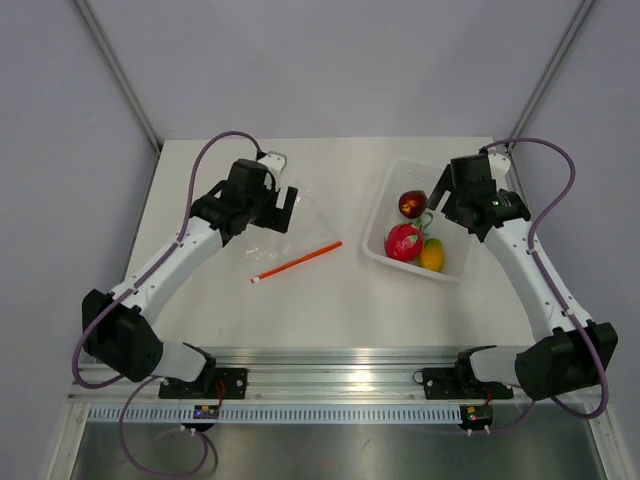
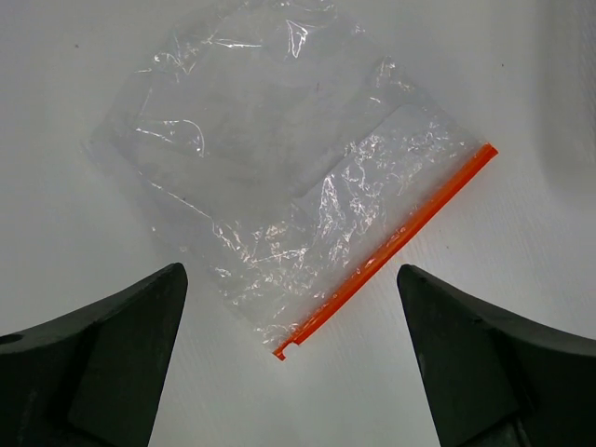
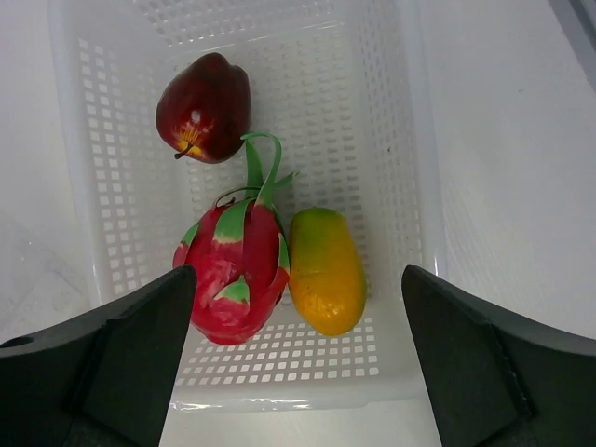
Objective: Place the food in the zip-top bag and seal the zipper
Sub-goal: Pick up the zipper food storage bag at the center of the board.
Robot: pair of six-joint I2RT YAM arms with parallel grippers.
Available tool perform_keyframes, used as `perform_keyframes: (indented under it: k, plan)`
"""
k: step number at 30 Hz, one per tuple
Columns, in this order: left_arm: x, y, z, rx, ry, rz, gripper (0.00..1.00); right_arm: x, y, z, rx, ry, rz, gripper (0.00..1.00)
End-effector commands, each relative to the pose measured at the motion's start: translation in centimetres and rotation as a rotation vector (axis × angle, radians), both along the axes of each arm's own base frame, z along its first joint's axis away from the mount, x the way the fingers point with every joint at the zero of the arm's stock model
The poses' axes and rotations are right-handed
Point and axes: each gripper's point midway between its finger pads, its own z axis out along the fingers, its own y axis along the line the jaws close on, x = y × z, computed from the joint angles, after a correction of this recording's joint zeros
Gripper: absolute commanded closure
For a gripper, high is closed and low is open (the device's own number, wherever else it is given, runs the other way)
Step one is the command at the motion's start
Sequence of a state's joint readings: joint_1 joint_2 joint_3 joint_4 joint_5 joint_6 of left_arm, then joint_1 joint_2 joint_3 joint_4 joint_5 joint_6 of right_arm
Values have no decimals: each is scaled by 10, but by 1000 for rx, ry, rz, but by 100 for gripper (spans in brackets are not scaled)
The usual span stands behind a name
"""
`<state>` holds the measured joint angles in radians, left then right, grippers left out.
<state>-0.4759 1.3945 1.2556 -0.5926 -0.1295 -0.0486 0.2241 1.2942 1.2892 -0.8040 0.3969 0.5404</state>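
Observation:
The clear zip-top bag (image 2: 270, 158) lies flat and empty on the table, its orange-red zipper (image 2: 386, 250) along the near right edge; in the top view the bag (image 1: 280, 240) and zipper (image 1: 297, 262) lie left of centre. My left gripper (image 2: 292, 358) is open above the bag's zipper end, also seen in the top view (image 1: 285, 210). The dark red fruit (image 3: 203, 107), the pink-red leafy fruit (image 3: 233, 270) and the yellow-orange oval fruit (image 3: 324, 272) lie in a white perforated basket (image 3: 410, 140). My right gripper (image 3: 296, 358) is open and empty above the basket (image 1: 440, 195).
The white basket (image 1: 386, 195) stands right of centre on the white table. A metal rail (image 1: 330, 375) with both arm bases runs along the near edge. Grey walls close in the back and sides.

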Motion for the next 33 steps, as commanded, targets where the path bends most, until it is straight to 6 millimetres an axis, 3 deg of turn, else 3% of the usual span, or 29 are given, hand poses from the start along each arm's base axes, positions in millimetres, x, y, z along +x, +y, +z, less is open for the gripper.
perform_keyframes:
  k: [1,5,10,18,27,33]
  plan:
    - [2,-12,2,-14,1,-75,1,5,7,6,43,-44,4,1]
    - [-5,-11,-18,74,30,-112,4,8,11,7,53,-59,31,1]
    - [-7,-30,-42,114,59,-154,11,11,20,4,85,-67,72,1]
    - [-13,-43,-101,186,164,-199,18,10,25,3,108,-75,93,0]
    - [-26,-66,-138,166,262,-256,29,5,20,3,100,-76,68,1]
    - [-22,-59,-155,242,270,-210,33,7,22,1,105,-70,65,1]
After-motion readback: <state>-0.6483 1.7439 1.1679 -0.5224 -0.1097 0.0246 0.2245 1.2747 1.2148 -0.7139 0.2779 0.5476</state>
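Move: The orange zipper of the flat bag, by its middle, lies about 6 cm to the right of the left gripper, 2 cm back and some 20 cm below; the clear bag body spreads beyond it, centred 7 cm ahead and 2 cm right of that gripper. The dragon fruit lies about 26 cm right of the zipper and 5 cm farther out. From the right gripper the zipper is about 33 cm left, 1 cm back and 23 cm below. Bring the left gripper down about 15 cm towards the orange zipper, drifting some 6 cm right and 3 cm back, until it hangs over the strip without touching it. Tip the fingers more steeply down, turn them clockwise and narrow them from wide open to about two-thirds. Ease the right gripper 2 cm left, still open above the food bin. ##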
